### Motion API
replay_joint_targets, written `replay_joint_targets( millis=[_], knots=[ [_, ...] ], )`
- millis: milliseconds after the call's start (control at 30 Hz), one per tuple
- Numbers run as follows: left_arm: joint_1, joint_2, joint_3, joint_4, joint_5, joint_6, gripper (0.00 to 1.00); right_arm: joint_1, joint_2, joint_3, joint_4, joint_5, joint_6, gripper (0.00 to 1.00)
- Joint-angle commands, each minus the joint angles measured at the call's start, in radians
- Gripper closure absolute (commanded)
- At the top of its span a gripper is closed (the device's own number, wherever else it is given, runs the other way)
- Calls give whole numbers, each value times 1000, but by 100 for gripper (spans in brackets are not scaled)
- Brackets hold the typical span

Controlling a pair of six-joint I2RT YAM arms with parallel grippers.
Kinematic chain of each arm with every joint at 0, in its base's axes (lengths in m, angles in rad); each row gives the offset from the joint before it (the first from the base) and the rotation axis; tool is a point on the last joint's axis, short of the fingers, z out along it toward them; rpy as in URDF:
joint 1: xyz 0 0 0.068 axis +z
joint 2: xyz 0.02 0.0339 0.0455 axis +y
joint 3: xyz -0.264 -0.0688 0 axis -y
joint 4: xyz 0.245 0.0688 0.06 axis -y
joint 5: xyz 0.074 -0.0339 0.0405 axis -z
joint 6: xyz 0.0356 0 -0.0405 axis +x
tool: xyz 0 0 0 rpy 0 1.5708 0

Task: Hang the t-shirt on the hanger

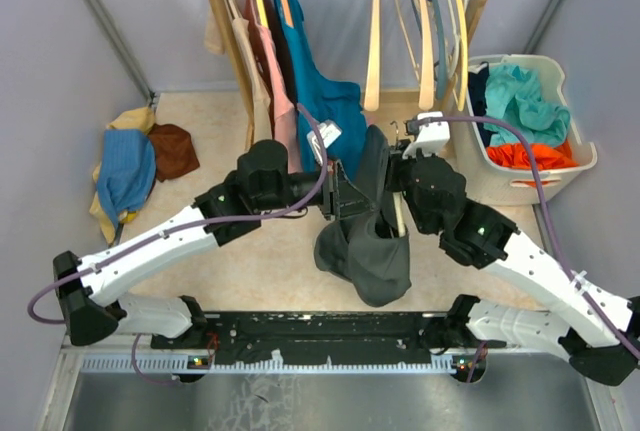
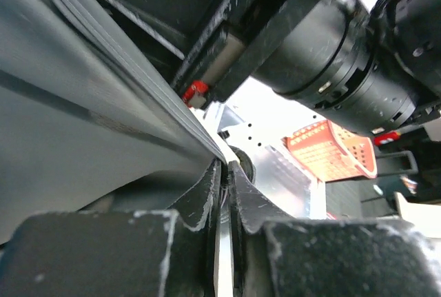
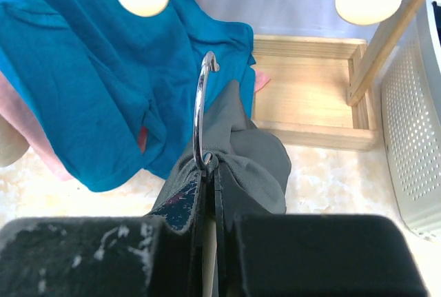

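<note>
The dark grey t-shirt (image 1: 375,251) hangs bunched between my two grippers at the middle of the top view. A strip of the pale wood hanger (image 1: 400,219) shows inside it. My left gripper (image 1: 340,196) is shut on a fold of the t-shirt (image 2: 83,118); its jaws (image 2: 225,173) pinch thin fabric. My right gripper (image 1: 393,176) is shut on the hanger's neck. Pale wood shows between its jaws (image 3: 212,173). The silver hook (image 3: 198,104) sticks out just past the fingertips.
A wooden clothes rack stands behind with a teal-blue shirt (image 1: 320,81), a pink garment (image 1: 280,81) and several empty hangers (image 1: 425,31). A white basket (image 1: 575,166) of clothes is at the right. A pile of clothes (image 1: 130,166) lies at the left.
</note>
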Motion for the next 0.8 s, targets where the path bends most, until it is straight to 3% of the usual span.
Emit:
replay_joint_targets(
  millis=[0, 133, 200, 333, 567, 767],
  knots=[
    [-13, -24, -90, 293, 150, -148, 86, -7, 10, 52, 67, 101, 104, 100],
    [-14, -27, -196, 521, 181, -258, 81, -5, 8, 45, 62, 102, 124, 100],
    [-14, -40, -209, 523, 172, -258, 73, -6, 6, 47, 48, 113, 128, 100],
    [-16, -101, -173, 330, 101, -157, 69, -5, 5, 53, 23, 134, 130, 100],
    [-30, -169, -13, -187, -94, 68, 67, -6, 21, 70, 10, 148, 149, 100],
    [-60, -146, 20, -339, -83, 125, 65, -5, 41, 87, -5, 154, 160, 100]
  ],
)
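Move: The t-shirt's opening edge is already at the left fingertips, its body hanging about 6 cm back and some 12 below, neither left nor right. The hanger's middle, inside the shirt, lies roughly 6 cm to this hand's right, 3 ahead and 3 below. The right hand still pinches the hanger's neck; from it the t-shirt's body is about 15 cm back, 5 left and 14 below. The left fingers open off the t-shirt's edge, drawing back about 3 cm, then left some 5 and up. ##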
